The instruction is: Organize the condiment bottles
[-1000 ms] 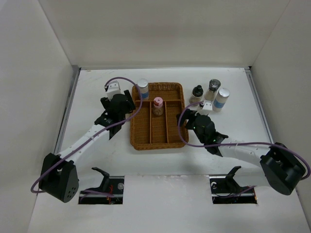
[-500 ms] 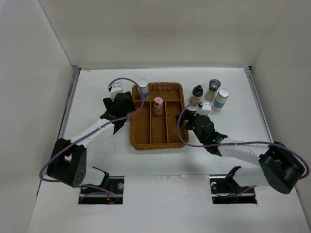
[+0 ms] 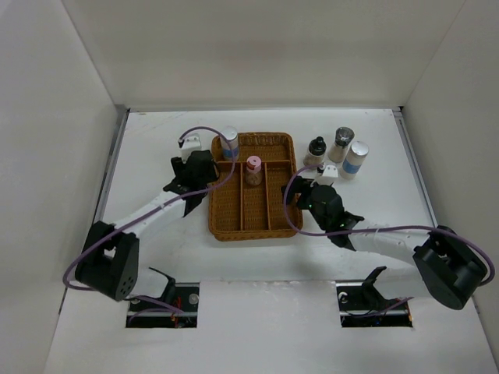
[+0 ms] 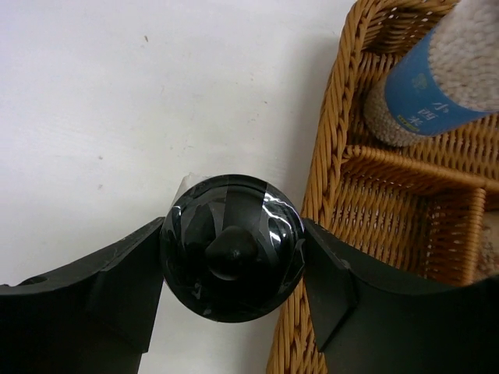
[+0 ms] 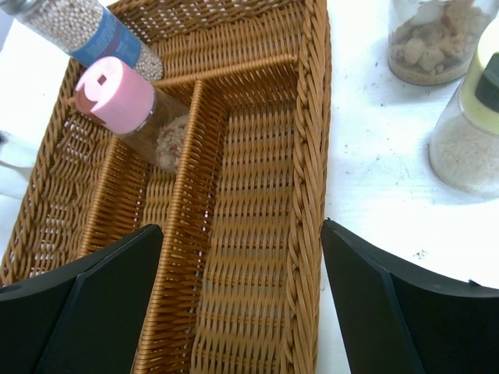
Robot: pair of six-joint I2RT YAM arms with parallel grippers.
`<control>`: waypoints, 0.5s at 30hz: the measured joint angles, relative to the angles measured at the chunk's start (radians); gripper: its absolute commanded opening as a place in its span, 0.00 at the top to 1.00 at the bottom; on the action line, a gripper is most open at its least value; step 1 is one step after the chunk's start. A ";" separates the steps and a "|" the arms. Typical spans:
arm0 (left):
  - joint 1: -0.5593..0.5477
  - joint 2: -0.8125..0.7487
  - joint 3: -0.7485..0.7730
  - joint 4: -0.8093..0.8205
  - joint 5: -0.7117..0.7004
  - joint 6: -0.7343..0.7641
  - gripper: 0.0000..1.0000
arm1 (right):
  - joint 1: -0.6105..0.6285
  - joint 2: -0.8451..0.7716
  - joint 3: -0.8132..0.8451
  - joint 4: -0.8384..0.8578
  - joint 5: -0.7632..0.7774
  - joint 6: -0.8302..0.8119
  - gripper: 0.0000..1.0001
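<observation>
In the left wrist view my left gripper (image 4: 232, 261) is shut on a bottle with a glossy black cap (image 4: 232, 247), one finger against each side. It stands on the table just outside the left rim of the wicker tray (image 4: 327, 179). From above, the left gripper (image 3: 201, 170) hides this bottle. In the tray stand a blue-labelled bottle (image 3: 229, 142) and a pink-capped bottle (image 3: 253, 168). My right gripper (image 5: 242, 296) is open over the tray's right compartment, holding nothing. Four more bottles (image 3: 341, 144) stand right of the tray.
The tray (image 3: 214, 212) has long compartments divided by wicker walls. A jar of pale chunks (image 5: 429, 39) and a pale-capped jar (image 5: 472, 140) stand close to the tray's right rim (image 5: 308, 195). White walls enclose the table on three sides.
My left gripper has moved down and slightly right, toward the tray, and its fingers have come together onto the black cap. The right arm has hardly moved.
</observation>
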 measured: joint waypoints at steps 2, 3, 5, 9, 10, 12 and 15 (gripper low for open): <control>-0.030 -0.065 0.000 -0.025 -0.034 0.019 0.59 | 0.000 0.006 0.000 0.000 -0.002 0.000 0.11; -0.049 -0.101 0.000 -0.032 -0.049 0.028 0.59 | 0.000 0.007 0.000 0.000 -0.002 0.000 0.11; -0.096 -0.180 0.006 -0.051 -0.093 0.054 0.59 | 0.000 0.007 0.000 0.000 -0.002 0.000 0.11; -0.204 -0.248 0.063 -0.061 -0.127 0.070 0.59 | 0.000 0.007 0.000 0.000 -0.001 0.000 0.12; -0.234 -0.247 0.081 -0.060 -0.127 0.069 0.59 | 0.000 0.006 0.000 0.000 -0.001 0.001 0.13; -0.292 -0.230 0.103 -0.050 -0.114 0.060 0.59 | 0.000 -0.005 -0.005 0.001 0.003 0.006 0.12; -0.369 -0.183 0.118 -0.047 -0.064 0.033 0.59 | -0.006 -0.067 -0.039 0.005 0.024 0.012 0.13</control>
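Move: My left hand already grips the black-capped bottle beside the basket. The basket's middle compartment lies about 17 cm to my right, 5 cm back and 8 cm below. The empty left compartment is some 8 cm right and 4 cm back; the pink-capped bottle is 17 cm right and 3 cm ahead, the silver-capped bottle 9 cm right and 11 cm ahead. From my right hand the middle compartment lies about 13 cm left and 1 cm ahead. Keeping my grip on the black-capped bottle, I raise my left hand steeply with a little drawing back, then sweep it ever faster to the right over the basket's left side: about 12 cm right, 11 cm up and 5 cm back in all. Meanwhile my wrist swings some 20 degrees clockwise and lifts my fingertips slightly. ##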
